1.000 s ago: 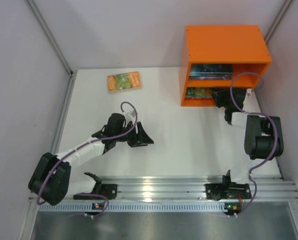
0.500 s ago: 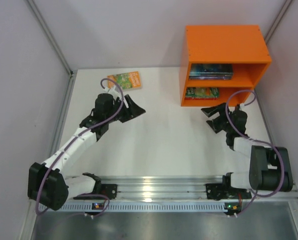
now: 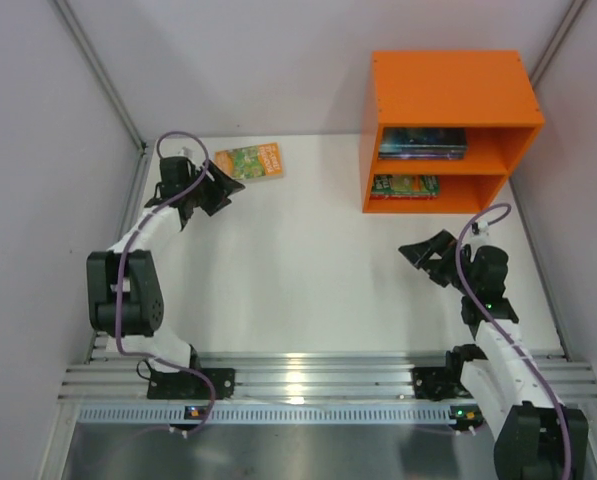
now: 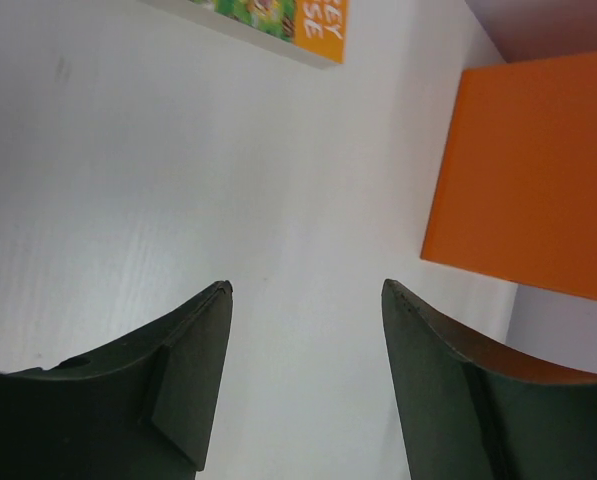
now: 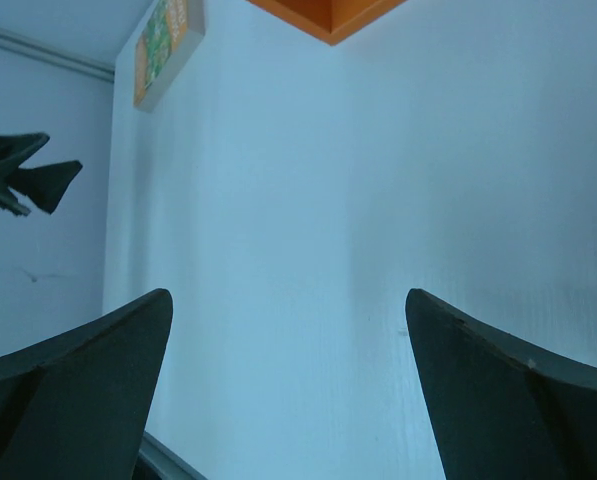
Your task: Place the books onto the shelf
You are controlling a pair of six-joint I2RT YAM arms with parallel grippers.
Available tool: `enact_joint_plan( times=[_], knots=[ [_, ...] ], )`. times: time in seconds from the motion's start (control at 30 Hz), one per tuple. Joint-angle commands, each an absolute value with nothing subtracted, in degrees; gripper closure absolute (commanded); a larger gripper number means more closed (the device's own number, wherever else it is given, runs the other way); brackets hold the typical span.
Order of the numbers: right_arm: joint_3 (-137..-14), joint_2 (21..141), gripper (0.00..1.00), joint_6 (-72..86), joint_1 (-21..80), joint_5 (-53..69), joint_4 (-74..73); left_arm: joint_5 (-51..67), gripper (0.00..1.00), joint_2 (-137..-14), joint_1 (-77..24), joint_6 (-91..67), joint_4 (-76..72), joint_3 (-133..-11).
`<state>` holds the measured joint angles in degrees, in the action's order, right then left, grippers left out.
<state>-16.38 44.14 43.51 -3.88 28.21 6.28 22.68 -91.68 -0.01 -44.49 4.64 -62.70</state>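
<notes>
An orange-green book (image 3: 249, 161) lies flat on the white table at the far left; its edge also shows in the left wrist view (image 4: 278, 15) and the right wrist view (image 5: 166, 40). My left gripper (image 3: 226, 190) hovers just near and left of it, open and empty (image 4: 306, 290). The orange shelf (image 3: 448, 100) stands at the far right, with dark books (image 3: 423, 143) in its upper compartment and a green book (image 3: 405, 184) in the lower one. My right gripper (image 3: 425, 255) is in front of the shelf, wide open and empty (image 5: 288, 300).
Pale walls close in the table on the left, back and right. An aluminium rail (image 3: 308, 375) with both arm bases runs along the near edge. The shelf's side panel (image 4: 533, 180) fills the right of the left wrist view.
My right gripper has backed out of the shelf's lower compartment and opened, leaving the green book there. My left arm has swung to the far left, up beside the orange-green book.
</notes>
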Motion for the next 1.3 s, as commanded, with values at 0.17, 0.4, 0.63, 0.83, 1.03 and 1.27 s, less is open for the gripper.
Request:
enact_joint_plan(
  times=[0.17, 0.4, 0.63, 0.83, 1.03, 1.27],
  knots=[
    [-14.24, 40.43, 0.0, 38.5, -3.78, 31.64, 1.05, 22.85, 0.34, -110.53, 6.58, -35.6, 2.89, -79.96],
    [-14.15, 41.13, 0.0, 35.51, -3.87, 31.47, 0.44, 18.54, 0.33, -125.05, 8.35, -28.31, 12.21, -96.66],
    [-15.82, 40.52, 0.0, 33.93, -3.96, 29.45, -1.76, 23.12, 0.33, -136.91, 8.7, -28.74, 12.48, -108.45],
    [-18.01, 40.87, 0.0, 32.61, -3.96, 29.7, -2.2, 23.21, 0.43, -138.7, 8.53, -30.41, 14.4, -108.55],
    [-18.02, 39.64, 0.0, 32.87, -3.96, 29.79, -2.55, 22.4, 0.67, -136.15, 7.3, -29.88, 15.29, -102.66],
    [-16.35, 36.92, 0.0, 33.58, -3.96, 32.43, -3.95, 21.1, 0.97, -130.0, 4.57, -29.88, 18.02, -92.92]
  ],
)
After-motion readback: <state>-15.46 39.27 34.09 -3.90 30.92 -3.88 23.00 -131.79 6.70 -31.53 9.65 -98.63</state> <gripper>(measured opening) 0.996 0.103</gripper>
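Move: The orange-green book lies flat about 21 cm ahead of the left hand, practically in line with it sideways and some 13 cm lower. The orange shelf stands far off, its middle roughly 57 cm to the hand's right, 17 cm ahead and 4 cm higher. From the right hand the book is about 39 cm ahead, 45 cm to the left and 11 cm below. Bring the left gripper forward about 17 cm, drifting left and sinking some 11 cm to the left end of the orange-green book, its left side rolling up about 10 degrees. Then close the half-open fingers almost shut against the book's near-left corner while drawing back and a little right, about 3 cm. Ease the open right gripper slightly back and down, away from the shelf. ##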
